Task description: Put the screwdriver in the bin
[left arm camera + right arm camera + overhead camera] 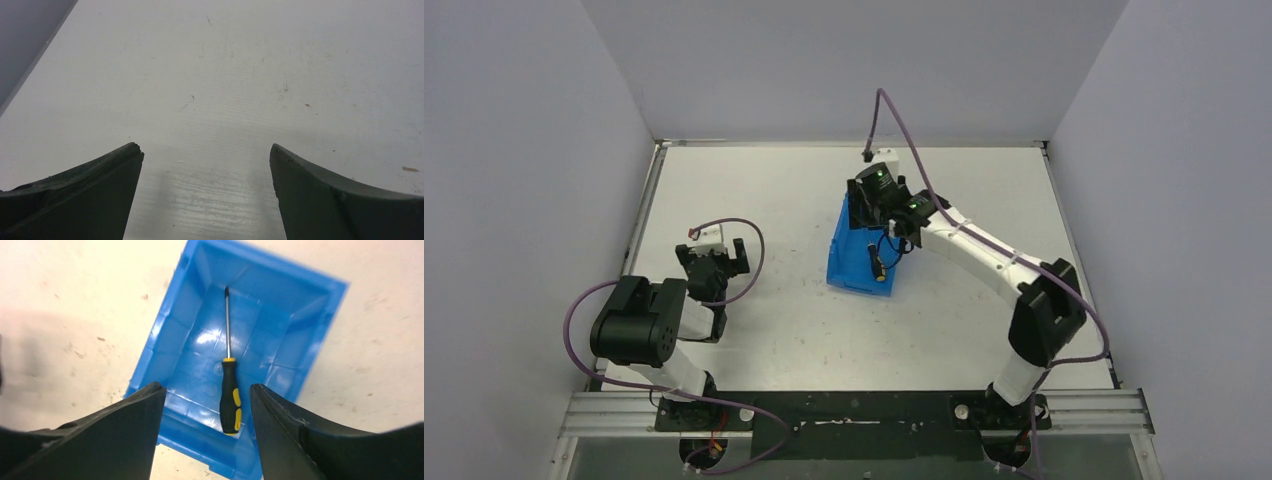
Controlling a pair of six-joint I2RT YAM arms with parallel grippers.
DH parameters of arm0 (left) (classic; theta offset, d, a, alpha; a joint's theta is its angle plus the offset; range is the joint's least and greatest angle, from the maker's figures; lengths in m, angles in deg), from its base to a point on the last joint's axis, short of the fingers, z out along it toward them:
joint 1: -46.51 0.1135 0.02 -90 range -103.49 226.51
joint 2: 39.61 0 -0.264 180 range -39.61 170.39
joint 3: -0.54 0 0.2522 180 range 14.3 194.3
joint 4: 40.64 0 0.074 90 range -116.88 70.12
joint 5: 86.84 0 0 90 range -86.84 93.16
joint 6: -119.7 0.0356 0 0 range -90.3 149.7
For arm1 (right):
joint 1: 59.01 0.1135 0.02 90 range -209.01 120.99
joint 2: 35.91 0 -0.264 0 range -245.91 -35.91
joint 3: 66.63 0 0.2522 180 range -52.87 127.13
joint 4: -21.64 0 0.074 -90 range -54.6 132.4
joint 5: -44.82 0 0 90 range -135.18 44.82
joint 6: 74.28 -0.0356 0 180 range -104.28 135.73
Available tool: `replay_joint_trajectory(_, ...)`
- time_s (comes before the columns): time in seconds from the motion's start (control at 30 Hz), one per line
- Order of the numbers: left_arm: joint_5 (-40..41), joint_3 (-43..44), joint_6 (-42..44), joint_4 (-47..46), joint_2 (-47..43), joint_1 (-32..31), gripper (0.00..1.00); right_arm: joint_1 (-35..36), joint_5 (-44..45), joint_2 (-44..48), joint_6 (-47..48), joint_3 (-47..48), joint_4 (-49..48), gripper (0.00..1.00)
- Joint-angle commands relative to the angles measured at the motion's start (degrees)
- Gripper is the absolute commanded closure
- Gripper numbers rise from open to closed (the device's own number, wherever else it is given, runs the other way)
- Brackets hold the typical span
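Note:
The screwdriver (229,390), black handle with yellow inserts and a thin metal shaft, lies flat on the floor inside the blue bin (175,325). From the top view the bin (844,262) stands mid-table with the screwdriver (877,262) inside it near the front right. My right gripper (207,390) hangs above the bin, open, its fingers apart on either side of the handle without touching it. Over bare table on the left, my left gripper (206,150) is open and holds nothing; in the top view the left gripper (714,258) stands well apart from the bin.
Grey walls enclose the white table (774,200) on three sides. The right arm's purple cable (894,115) arcs above the bin. A metal rail (854,410) runs along the near edge by both arm bases.

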Motion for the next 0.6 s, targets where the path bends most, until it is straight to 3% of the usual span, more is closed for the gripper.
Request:
replay_joint_trajectory(0.0, -0.6, 1.2, 0.4, -1.8, -0.3, 0.3, 0.03, -2.0, 6.0, 12.4, 3.9, -2.7, -2.9, 0.27)
replay_joint_trajectory(0.07, -0.6, 1.2, 0.5, -1.8, -0.3, 0.4, 0.03, -4.8, 6.6, 16.4, 4.1, -6.5, -4.0, 0.06)
replay_joint_trajectory(0.1, -0.6, 1.2, 0.5, -1.8, -0.3, 0.4, 0.03, -6.5, 6.2, 18.3, 4.0, -8.4, -4.3, 0.01)
replay_joint_trajectory(0.4, -0.5, 1.2, 0.5, -1.8, -0.3, 0.3, 0.03, -23.4, 6.1, 30.6, 7.5, -30.1, -12.7, 0.00)
replay_joint_trajectory(0.57, -0.6, 1.2, 0.5, -1.8, -0.3, 0.3, 0.03, -32.9, -1.9, 37.0, 10.1, -47.0, -30.3, 0.00)
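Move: The screwdriver already lies loose in the blue bin, its middle almost straight below the right hand: level fore and aft, about 1 cm left and 13 cm down. The bin around it has its middle roughly 1 cm ahead and 2 cm left of that hand, about 12 cm down. From the left hand the screwdriver is some 34 cm to the right, level fore and aft, and about 5 cm lower. Take the empty right gripper up out of the way, rising about 9 cm while spreading the half-open fingers fully, and swing it right over the bin's right rim. Sink it again towards the bare table beyond, ending some 24 cm to the right, slightly lower than it began. Turn the hand clockwise about 25 degrees on the way, tipping the fingers up a little, then partly back down. ##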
